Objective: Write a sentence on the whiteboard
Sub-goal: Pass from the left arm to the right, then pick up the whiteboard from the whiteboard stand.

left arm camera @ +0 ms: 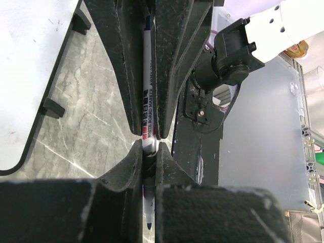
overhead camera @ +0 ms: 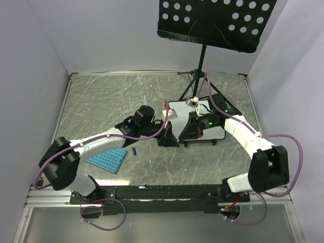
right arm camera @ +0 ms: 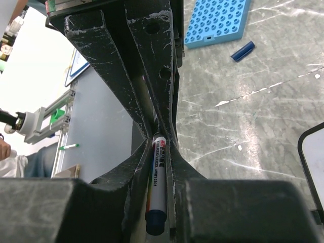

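The whiteboard lies at mid-table, partly under my right arm; its rounded edge shows in the left wrist view and a corner in the right wrist view. No sentence is in view on the parts of the board that show. A white whiteboard marker is clamped from both ends. My left gripper is shut on its tip end, the blue nib pointing back at the camera. My right gripper is shut on the marker's butt end. The two grippers meet nose to nose at the board's near-left edge.
A blue studded plate lies left of centre, with a small blue marker cap beside it. A black perforated music-stand tray on a tripod stands at the back. White walls enclose the marbled tabletop.
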`<state>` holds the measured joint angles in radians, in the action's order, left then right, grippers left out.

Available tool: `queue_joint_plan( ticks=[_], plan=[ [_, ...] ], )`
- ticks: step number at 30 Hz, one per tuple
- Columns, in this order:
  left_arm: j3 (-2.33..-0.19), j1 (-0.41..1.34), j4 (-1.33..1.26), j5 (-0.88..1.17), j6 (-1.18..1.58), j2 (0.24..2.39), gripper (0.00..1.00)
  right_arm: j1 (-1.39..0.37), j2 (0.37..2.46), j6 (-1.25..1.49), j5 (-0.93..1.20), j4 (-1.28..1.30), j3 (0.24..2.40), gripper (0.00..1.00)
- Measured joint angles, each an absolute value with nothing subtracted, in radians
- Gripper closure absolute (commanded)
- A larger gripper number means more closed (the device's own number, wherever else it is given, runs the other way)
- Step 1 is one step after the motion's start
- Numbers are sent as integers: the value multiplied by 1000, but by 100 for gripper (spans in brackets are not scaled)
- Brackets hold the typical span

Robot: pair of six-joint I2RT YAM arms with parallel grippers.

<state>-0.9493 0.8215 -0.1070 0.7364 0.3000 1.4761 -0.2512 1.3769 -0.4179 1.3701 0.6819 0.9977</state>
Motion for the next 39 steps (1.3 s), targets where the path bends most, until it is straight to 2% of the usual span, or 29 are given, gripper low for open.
queue_joint_plan(
  ticks=[1,4,5,7,8,10,11,15,18,27,39],
  plan=[
    [-949,822,-107,736,300,1477,95,-251,1377,-418,1370,683,998,100],
    [-949,820,-107,737,302,1476,80,-251,1377,-421,1371,685,999,100],
    [-949,819,-107,736,302,1475,67,-251,1377,-421,1371,685,999,100],
    [-949,818,-106,726,311,1468,58,-251,1377,-422,1377,685,1000,100],
    [-948,816,-107,715,315,1460,48,-251,1377,-424,1377,688,1000,100],
    [-942,809,-115,690,331,1431,41,-251,1377,-425,1377,688,1000,100],
    [-934,805,-123,675,338,1409,33,-251,1376,-425,1377,688,1000,100],
    [-886,784,-160,615,361,1291,19,-240,1369,-424,1378,687,1000,100],
    [-841,760,-184,557,374,1185,2,-215,1350,-417,1377,680,1000,100],
    [-659,648,-253,375,483,904,4,-119,1224,-392,1374,641,995,100],
    [-587,615,-254,181,607,867,3,62,1106,-350,1372,589,953,100]
  ],
)
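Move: Both hands already grip the uncapped marker end to end: its middle lies about 3 cm to the right of the left hand and 3 cm to the left of the right hand, level with both. From the right hand the whiteboard's middle is some 14 cm ahead, 9 cm right and 11 cm lower. The blue cap lies on the table about 7 cm ahead of the left hand, 20 cm to its left and 17 cm below. Leftward and up, the left hand comes away once its fingers spread wide and let go of the marker's tip end, ending about 14 cm left with some forward travel and a 45-degree counter-clockwise swing; it sinks slightly at the end. The right hand keeps its grip, waits for the release, then carries the marker right, up and a little forward towards the whiteboard, about 9 cm in all, turning clockwise. ##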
